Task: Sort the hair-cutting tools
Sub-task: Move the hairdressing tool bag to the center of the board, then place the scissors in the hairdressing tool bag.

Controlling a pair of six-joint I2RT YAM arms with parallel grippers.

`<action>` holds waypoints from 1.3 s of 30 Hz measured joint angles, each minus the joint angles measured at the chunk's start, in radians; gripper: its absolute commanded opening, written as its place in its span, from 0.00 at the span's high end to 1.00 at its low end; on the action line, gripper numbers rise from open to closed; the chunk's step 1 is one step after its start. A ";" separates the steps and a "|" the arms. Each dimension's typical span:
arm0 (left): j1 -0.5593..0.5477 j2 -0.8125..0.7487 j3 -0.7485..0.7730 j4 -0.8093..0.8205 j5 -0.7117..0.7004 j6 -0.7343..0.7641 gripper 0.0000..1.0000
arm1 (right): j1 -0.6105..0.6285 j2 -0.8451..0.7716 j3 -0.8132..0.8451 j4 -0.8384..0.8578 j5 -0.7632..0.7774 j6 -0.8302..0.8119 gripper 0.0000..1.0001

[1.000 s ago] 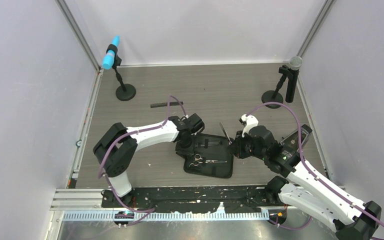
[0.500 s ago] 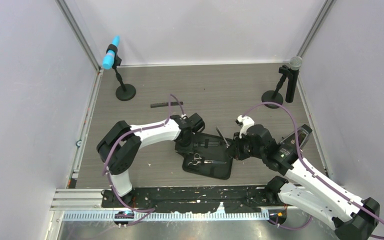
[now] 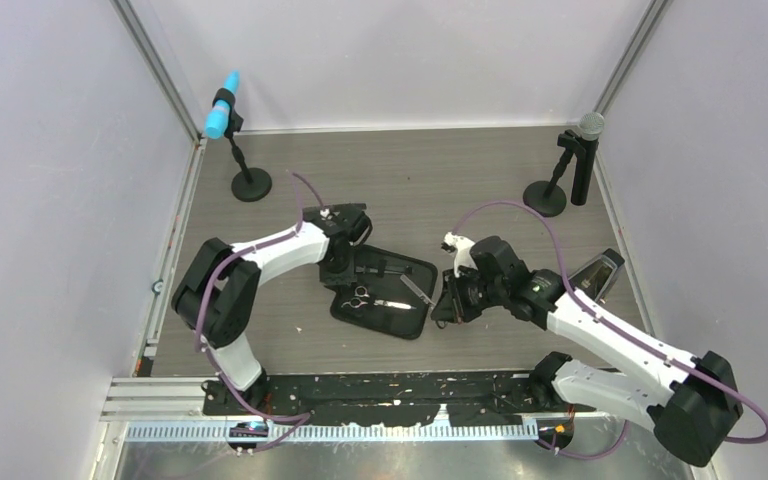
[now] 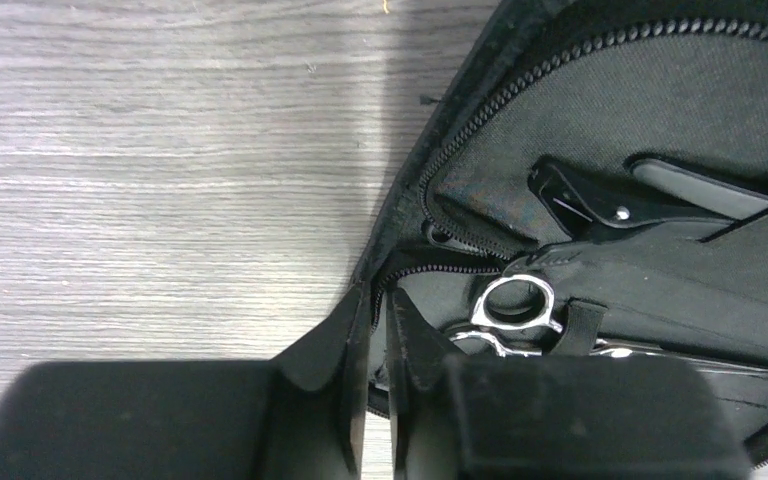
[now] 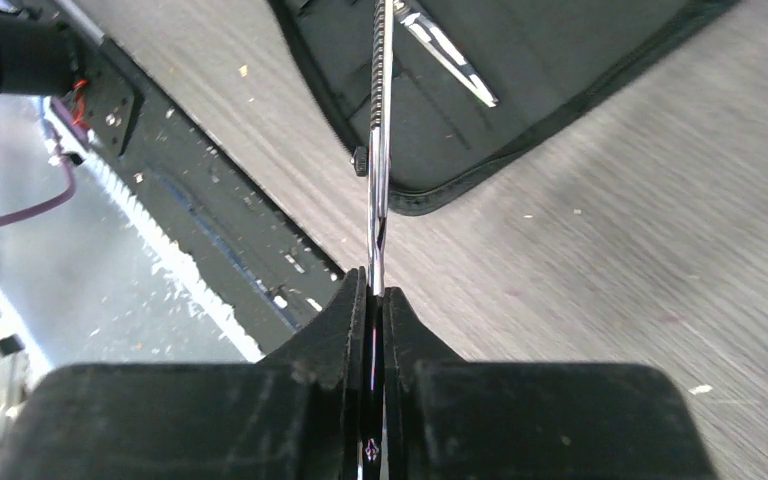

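Observation:
The black zip case (image 3: 408, 322) lies open in the middle of the table. My left gripper (image 3: 338, 281) is shut on its left zip edge (image 4: 405, 215), fingertips pinching the fabric. A silver scissors (image 3: 362, 298) sits strapped inside, with its ring handle (image 4: 517, 300) just right of my left gripper (image 4: 375, 300). A black clip (image 4: 600, 205) lies above that handle in the case. My right gripper (image 3: 447, 300) at the case's right edge is shut on a second silver scissors (image 3: 419, 288). Its blades (image 5: 380, 150) stick out from the right gripper (image 5: 375, 285) over the case (image 5: 560, 90).
A microphone with a blue head (image 3: 223, 105) stands on a round base at the back left. Another with a silver head (image 3: 587, 125) stands at the back right. The black rail (image 3: 380, 388) with the arm bases runs along the near edge.
My left gripper has closed on the case's edge and pulled the case to the left. The right gripper has followed leftward with its scissors still held.

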 measured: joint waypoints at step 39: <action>-0.012 -0.145 -0.194 0.084 0.109 -0.027 0.69 | 0.000 0.274 -0.164 0.240 -0.313 0.004 0.94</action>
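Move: The left hand, its fingers almost shut, is at the bag's left edge; the bag's near left corner lies about 5 cm back and 1 cm left, with the bagged scissors' middle some 9 cm right and 3 cm back. The comb is roughly 15 cm ahead and 2 cm left. The right hand already holds the thinning scissors; the bag's middle is about 8 cm ahead, 10 cm left and 10 cm below that hand. Letting go of the bag's left edge, the left fingers open to about a third while the hand hops back some 4 cm, up 2 cm and down again, to straddle the edge by the near left corner. The right hand keeps its grip on the thinning scissors, shifts left and back, then sinks about 7 cm beside the near right corner, its fingers tipping more downward by nearly 20 degrees. ##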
